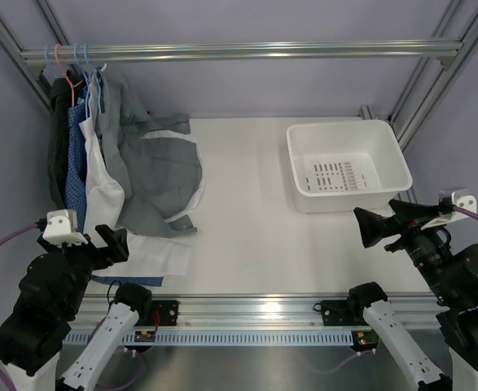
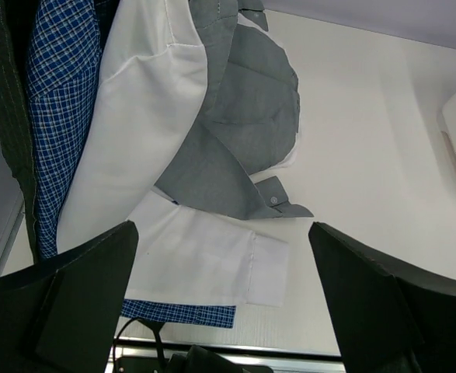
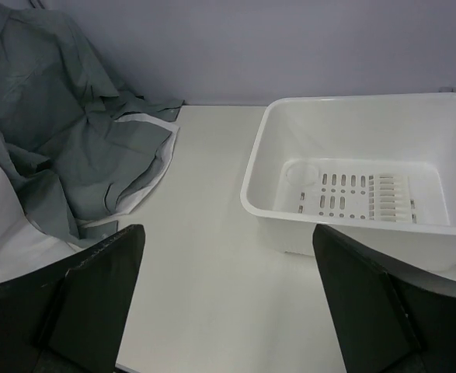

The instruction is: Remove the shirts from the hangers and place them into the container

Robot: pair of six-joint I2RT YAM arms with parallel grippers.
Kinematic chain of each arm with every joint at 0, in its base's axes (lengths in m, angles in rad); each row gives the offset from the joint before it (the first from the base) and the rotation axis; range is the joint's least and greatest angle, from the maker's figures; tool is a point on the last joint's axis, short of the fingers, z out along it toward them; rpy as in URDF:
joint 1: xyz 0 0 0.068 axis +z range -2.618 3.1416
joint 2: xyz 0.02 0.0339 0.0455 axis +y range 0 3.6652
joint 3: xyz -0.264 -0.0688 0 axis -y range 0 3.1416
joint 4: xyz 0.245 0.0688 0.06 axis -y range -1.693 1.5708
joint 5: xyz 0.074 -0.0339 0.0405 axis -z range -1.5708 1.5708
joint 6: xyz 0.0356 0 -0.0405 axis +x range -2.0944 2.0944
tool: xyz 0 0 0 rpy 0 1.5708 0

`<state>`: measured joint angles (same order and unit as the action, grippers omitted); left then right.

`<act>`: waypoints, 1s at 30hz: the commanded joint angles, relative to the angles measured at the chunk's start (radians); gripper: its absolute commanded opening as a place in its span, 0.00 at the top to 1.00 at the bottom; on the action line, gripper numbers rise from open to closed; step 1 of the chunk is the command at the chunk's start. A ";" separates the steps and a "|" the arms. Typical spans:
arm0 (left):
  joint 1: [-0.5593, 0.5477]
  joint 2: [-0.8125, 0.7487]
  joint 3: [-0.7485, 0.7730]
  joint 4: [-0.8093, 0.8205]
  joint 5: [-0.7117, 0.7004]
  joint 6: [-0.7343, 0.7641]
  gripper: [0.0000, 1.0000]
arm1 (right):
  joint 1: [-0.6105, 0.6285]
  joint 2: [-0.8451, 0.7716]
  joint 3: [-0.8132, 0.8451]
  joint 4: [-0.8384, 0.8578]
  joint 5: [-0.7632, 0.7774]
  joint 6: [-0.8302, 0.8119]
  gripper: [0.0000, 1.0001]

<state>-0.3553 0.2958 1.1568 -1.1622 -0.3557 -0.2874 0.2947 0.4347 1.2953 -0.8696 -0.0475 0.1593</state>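
Observation:
Several shirts hang at the back left on light blue hangers (image 1: pixel 85 59) and a pinkish-orange hanger (image 1: pixel 65 72): dark (image 1: pixel 58 138), blue checked (image 1: pixel 76 155), white (image 1: pixel 104 183) and grey (image 1: pixel 153 163). The grey shirt (image 2: pixel 243 116) and white shirt (image 2: pixel 150 116) trail onto the table. The white container (image 1: pixel 344 201) stands at the back right with nothing in it (image 3: pixel 252 186). My left gripper (image 1: pixel 112 243) is open above the white sleeve's cuff (image 2: pixel 268 272), touching nothing (image 2: pixel 221 229). My right gripper (image 1: pixel 385 221) hangs open in front of the container, nothing between its fingers (image 3: pixel 228 230).
An aluminium rail (image 1: pixel 247 52) spans the back and carries the hangers. Slanted frame posts (image 1: pixel 434 77) rise at both back corners. Bare white table (image 1: pixel 247 228) lies between the shirts and the container. A metal strip (image 1: pixel 247 308) runs along the table's near edge.

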 commanded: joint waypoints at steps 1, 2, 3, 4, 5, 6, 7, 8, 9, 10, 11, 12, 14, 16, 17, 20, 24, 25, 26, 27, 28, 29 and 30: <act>-0.005 0.028 0.024 0.012 -0.012 -0.001 0.01 | 0.009 -0.011 -0.002 0.017 -0.008 0.032 0.00; -0.005 0.043 0.026 0.013 -0.005 -0.006 0.01 | 0.009 -0.013 -0.004 0.014 -0.002 0.046 0.01; -0.005 0.055 0.024 0.022 -0.002 -0.009 0.01 | 0.009 -0.013 -0.005 0.012 0.001 0.051 0.01; -0.005 0.068 0.024 0.030 -0.005 -0.016 0.01 | 0.009 -0.011 -0.008 0.012 0.003 0.052 0.00; -0.005 0.098 0.024 0.038 -0.018 -0.022 0.01 | 0.009 -0.016 -0.022 0.014 0.003 0.058 0.01; -0.005 0.117 0.026 0.065 -0.020 -0.021 0.01 | 0.009 -0.017 -0.031 0.015 0.003 0.062 0.01; -0.005 0.140 0.038 0.081 -0.020 -0.021 0.01 | 0.009 -0.016 -0.039 0.015 -0.005 0.068 0.01; -0.005 0.188 0.047 0.096 -0.020 -0.022 0.01 | 0.009 -0.016 -0.051 0.017 -0.012 0.071 0.01; -0.005 0.218 0.059 0.126 -0.020 -0.024 0.01 | 0.009 -0.014 -0.056 0.020 -0.018 0.075 0.00; -0.005 0.245 0.092 0.140 -0.025 -0.029 0.01 | 0.009 -0.005 -0.057 0.020 -0.029 0.082 0.00; -0.005 0.278 0.113 0.156 -0.035 -0.035 0.01 | 0.009 -0.001 -0.057 0.018 -0.040 0.080 0.01; -0.005 0.340 0.135 0.191 -0.054 -0.045 0.01 | 0.009 0.007 -0.056 0.020 -0.046 0.079 0.00; -0.005 0.408 0.209 0.248 -0.086 -0.056 0.01 | 0.009 0.027 -0.048 0.020 -0.046 0.097 0.01; -0.004 0.523 0.269 0.272 -0.114 -0.058 0.01 | 0.009 0.044 -0.044 0.021 -0.060 0.109 0.00; -0.004 0.563 0.300 0.280 -0.158 -0.058 0.01 | 0.009 0.058 -0.047 0.032 -0.074 0.115 0.01; 0.025 0.704 0.414 0.331 -0.193 -0.021 0.01 | 0.009 0.091 -0.048 0.040 -0.138 0.117 0.00; 0.156 0.851 0.562 0.354 -0.089 -0.015 0.01 | 0.009 0.118 -0.063 0.047 -0.187 0.129 0.00; 0.191 0.894 0.583 0.354 -0.082 -0.013 0.01 | 0.009 0.124 -0.073 0.047 -0.192 0.131 0.00; 0.203 0.913 0.598 0.355 -0.081 -0.006 0.01 | 0.009 0.127 -0.076 0.044 -0.193 0.131 0.00; 0.211 0.930 0.610 0.367 -0.080 0.001 0.01 | 0.009 0.130 -0.079 0.046 -0.195 0.129 0.01; 0.228 0.943 0.619 0.378 -0.062 0.016 0.01 | 0.009 0.136 -0.083 0.044 -0.193 0.125 0.01; 0.236 0.969 0.620 0.392 -0.051 0.020 0.02 | 0.009 0.137 -0.086 0.041 -0.192 0.125 0.00; 0.243 0.980 0.621 0.395 -0.039 0.022 0.02 | 0.009 0.141 -0.090 0.043 -0.190 0.121 0.00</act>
<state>-0.1337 1.2556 1.7302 -0.8387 -0.4397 -0.2955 0.2947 0.5636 1.2106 -0.8536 -0.2043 0.2764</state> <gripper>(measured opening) 0.983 0.993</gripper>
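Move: The gray shirt's collar on its hanger lies about 30 cm ahead of the left hand, some 2 cm to its right and 8 cm higher. Beside the collar, at like depth and height, hang the white shirt straight ahead of the hand, the blue checked shirt about 3 cm left and the dark shirt 6 cm left. From the right hand the gray collar is some 27 cm ahead and 50 cm left. Open left hand sweeps about 23 cm forward and 10 up towards the gray collar; right sinks leftward. ##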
